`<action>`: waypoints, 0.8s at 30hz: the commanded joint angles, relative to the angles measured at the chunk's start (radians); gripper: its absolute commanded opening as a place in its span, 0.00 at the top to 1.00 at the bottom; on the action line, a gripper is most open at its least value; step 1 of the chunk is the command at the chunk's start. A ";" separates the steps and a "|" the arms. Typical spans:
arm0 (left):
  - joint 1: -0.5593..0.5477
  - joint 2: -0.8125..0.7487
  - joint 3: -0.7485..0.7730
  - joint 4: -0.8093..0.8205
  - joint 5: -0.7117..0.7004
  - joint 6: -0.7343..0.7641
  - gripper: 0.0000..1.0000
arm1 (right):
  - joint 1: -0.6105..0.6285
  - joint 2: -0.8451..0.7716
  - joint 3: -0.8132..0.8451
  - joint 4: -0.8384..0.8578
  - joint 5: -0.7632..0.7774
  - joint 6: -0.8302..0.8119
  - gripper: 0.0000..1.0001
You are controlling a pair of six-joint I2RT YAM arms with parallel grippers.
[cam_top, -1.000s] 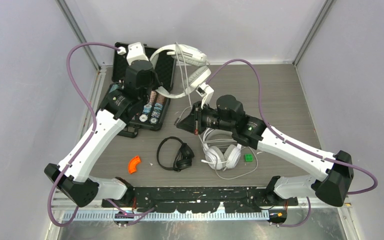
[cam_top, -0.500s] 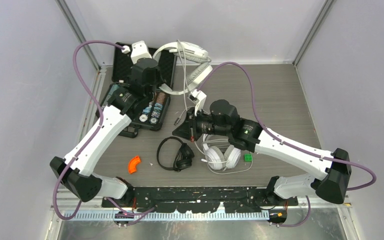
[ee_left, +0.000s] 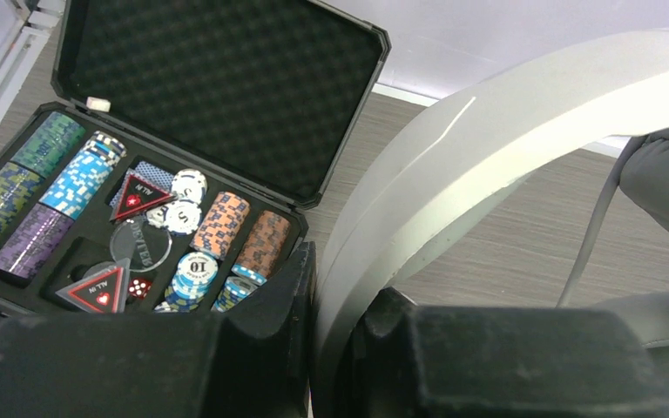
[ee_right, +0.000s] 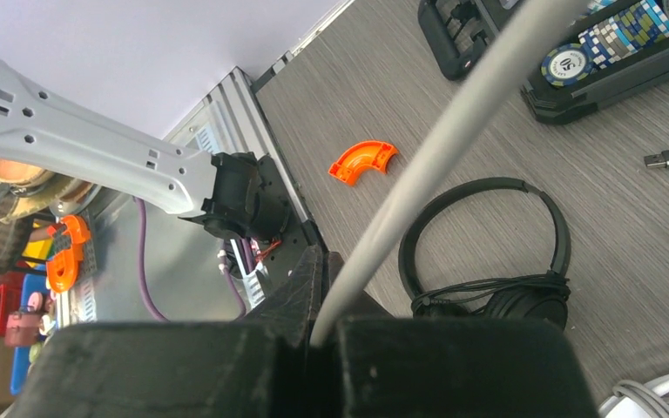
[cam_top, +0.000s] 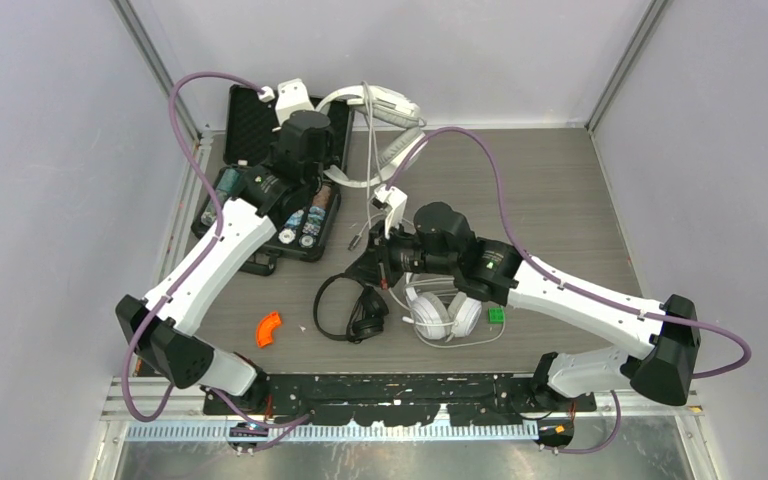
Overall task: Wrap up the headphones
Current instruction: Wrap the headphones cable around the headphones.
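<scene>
One white padded pair of headphones (cam_top: 396, 104) is lifted at the back of the table. My left gripper (cam_top: 322, 172) is shut on its white headband (ee_left: 453, 165), which fills the gap between the jaws of that gripper (ee_left: 340, 335). Its pale cord (cam_top: 372, 190) runs forward to my right gripper (cam_top: 370, 264), which is shut on the cord (ee_right: 453, 148) where it enters the jaws of that gripper (ee_right: 329, 335). The cord's plug (cam_top: 357, 240) lies just left of that gripper. A black on-ear pair (cam_top: 352, 310) with its thin cord bundled lies in front. Another white pair (cam_top: 445, 312) sits to its right.
An open black case of poker chips (cam_top: 260, 205) lies at the back left, under my left arm. An orange curved piece (cam_top: 270, 328) lies near the front left. A small green block (cam_top: 497, 315) sits beside the front white pair. Metal rails line the left side.
My left gripper has carried the white headset farther back and right. My right gripper has shifted toward the front, still on the cord; the plug now shows beside it.
</scene>
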State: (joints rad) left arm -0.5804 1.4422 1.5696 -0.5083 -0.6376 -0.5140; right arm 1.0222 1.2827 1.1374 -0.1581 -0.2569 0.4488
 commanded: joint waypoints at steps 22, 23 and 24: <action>0.030 -0.116 0.199 -0.044 0.185 -0.158 1.00 | 0.016 -0.149 -0.204 0.087 0.221 -0.179 0.99; 0.029 -0.118 0.203 -0.049 0.193 -0.161 1.00 | 0.016 -0.148 -0.200 0.082 0.221 -0.182 0.99; 0.029 -0.120 0.204 -0.054 0.204 -0.167 1.00 | 0.015 -0.148 -0.198 0.077 0.224 -0.185 0.99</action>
State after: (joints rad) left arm -0.5594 1.3777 1.7081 -0.6327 -0.4755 -0.6048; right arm 1.0321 1.1561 0.9344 -0.1303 -0.0574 0.2901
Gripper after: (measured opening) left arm 0.165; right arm 0.017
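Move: The left hand grips the white headphones by their band, their middle some 8 cm right and 3 cm ahead; the cable in the right fingers is about 19 cm back, 4 cm right and 7 cm lower. From the right hand, the held white headphones lie roughly 22 cm ahead, 4 cm right and 7 cm above; the black headphones lie about 2 cm ahead, 4 cm left and 26 cm below. Right hand draws pinched cable some 6 cm down and right; left lifts white headphones 6 cm and back. ##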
